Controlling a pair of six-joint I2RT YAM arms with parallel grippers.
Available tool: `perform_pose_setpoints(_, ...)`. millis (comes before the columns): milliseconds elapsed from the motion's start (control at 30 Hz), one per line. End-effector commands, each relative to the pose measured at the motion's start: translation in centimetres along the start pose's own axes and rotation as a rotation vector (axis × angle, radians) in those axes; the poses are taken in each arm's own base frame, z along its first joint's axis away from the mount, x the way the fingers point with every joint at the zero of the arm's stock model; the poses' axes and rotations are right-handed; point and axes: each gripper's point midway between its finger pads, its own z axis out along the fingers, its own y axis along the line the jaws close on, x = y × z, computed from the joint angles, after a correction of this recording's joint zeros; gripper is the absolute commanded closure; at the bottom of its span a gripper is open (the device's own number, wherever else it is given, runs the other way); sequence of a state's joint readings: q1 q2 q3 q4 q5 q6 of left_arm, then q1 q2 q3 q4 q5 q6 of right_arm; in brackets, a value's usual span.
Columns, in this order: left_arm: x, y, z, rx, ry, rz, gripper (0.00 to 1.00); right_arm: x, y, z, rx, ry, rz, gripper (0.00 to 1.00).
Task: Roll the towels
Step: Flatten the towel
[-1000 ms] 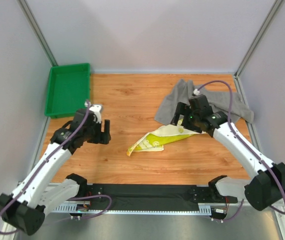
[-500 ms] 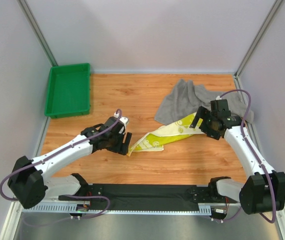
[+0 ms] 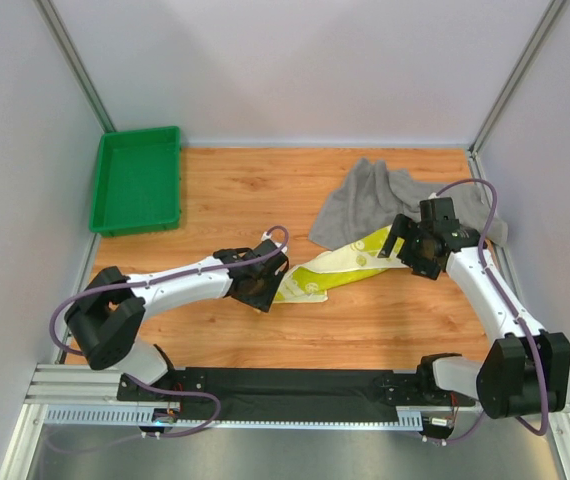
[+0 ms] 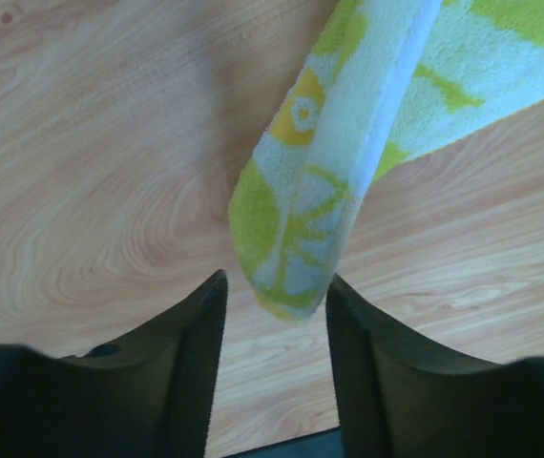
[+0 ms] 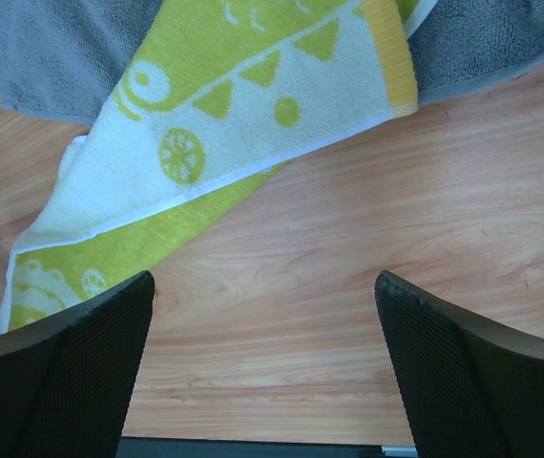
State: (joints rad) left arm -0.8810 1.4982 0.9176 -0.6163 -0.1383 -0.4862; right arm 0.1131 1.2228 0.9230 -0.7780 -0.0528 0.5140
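Observation:
The small white-yellow towel (image 3: 330, 270) with a green-yellow print lies crumpled in a long diagonal strip mid-table. Its right end overlaps the grey towel (image 3: 365, 195), which is bunched at the back right. My left gripper (image 3: 265, 291) is at the strip's lower-left tip. In the left wrist view that tip (image 4: 296, 239) reaches in between the half-open fingers (image 4: 196, 363), with gaps on both sides. My right gripper (image 3: 397, 243) hovers wide open by the strip's right end. The printed towel (image 5: 243, 105) and the grey towel (image 5: 43, 57) lie beyond its fingers, with only bare wood between them.
A green tray (image 3: 137, 185) sits at the back left corner. Grey walls and metal posts enclose the wooden table (image 3: 235, 190). A black strip (image 3: 285, 385) runs along the near edge between the arm bases.
My left arm swung right across the table to the printed towel's left tip, its jaws narrowing. The right gripper pulled back to the right off the towel, then held still.

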Motion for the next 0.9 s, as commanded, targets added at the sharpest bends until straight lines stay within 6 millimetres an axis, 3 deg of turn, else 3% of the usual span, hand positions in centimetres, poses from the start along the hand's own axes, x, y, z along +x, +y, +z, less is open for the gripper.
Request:
perform_pose_setpoints(0, -1.4, 0.3, 0.4, -0.060, -0.025, -0.008, 0.50, -1.1, 0.4, -0.1, -0.027, -0.027, -0.007, 0.02)
perform_pose_setpoints(133, -1.4, 0.9, 0.8, -0.103, -0.002, 0.007, 0.76, -1.3, 0.1, 0.1, -0.019, -0.025, 0.001, 0.02)
perform_pose_setpoints(167, -1.3, 1.0, 0.8, -0.107, 0.003, 0.010, 0.90, -1.3, 0.1, 0.2, -0.017, -0.027, 0.002, 0.02)
perform_pose_setpoints(200, -1.6, 1.0, 0.6, -0.114, -0.001, 0.013, 0.98, -1.4, 0.0, 0.2, -0.017, -0.027, 0.009, 0.02)
perform_pose_setpoints(233, -1.5, 1.2, 0.2, -0.122, 0.005, 0.015, 1.00, -1.4, 0.0, 0.3, -0.015, -0.027, 0.013, 0.02)
perform_pose_setpoints(467, -2.2, 2.1, -2.8, -0.121, -0.077, 0.022, 1.00, -1.7, -0.3, 1.6, -0.001, -0.011, 0.046, 0.09)
perform_pose_setpoints(800, -1.2, 2.7, -2.6, -0.141, -0.056, 0.016, 1.00, -2.3, -2.0, 5.1, 0.044, 0.038, 0.115, 0.26)
perform_pose_setpoints(867, -1.1, 2.9, -2.7, -0.148, -0.055, 0.017, 1.00, -2.7, -3.4, 6.1, 0.049, 0.054, 0.170, 0.31)
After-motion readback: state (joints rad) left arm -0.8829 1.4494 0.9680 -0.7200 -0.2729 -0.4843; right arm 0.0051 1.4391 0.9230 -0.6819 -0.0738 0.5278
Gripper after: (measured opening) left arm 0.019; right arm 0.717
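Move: The yellow towel's left corner hangs right between the left hand's open fingers, about 1 cm ahead and 2 cm below; the grey towel's middle is some 19 cm ahead of that hand and 25 cm right. From the right hand, the yellow towel's orange-edged right corner lies roughly 4 cm ahead, 5 cm right and 9 cm down, with the grey towel's middle about 12 cm ahead, 2 cm right. Left dips, pinches the towel's corner, rises 4 cm; right sinks 5 cm, forward-right, towards the orange-edged corner, narrowing. ##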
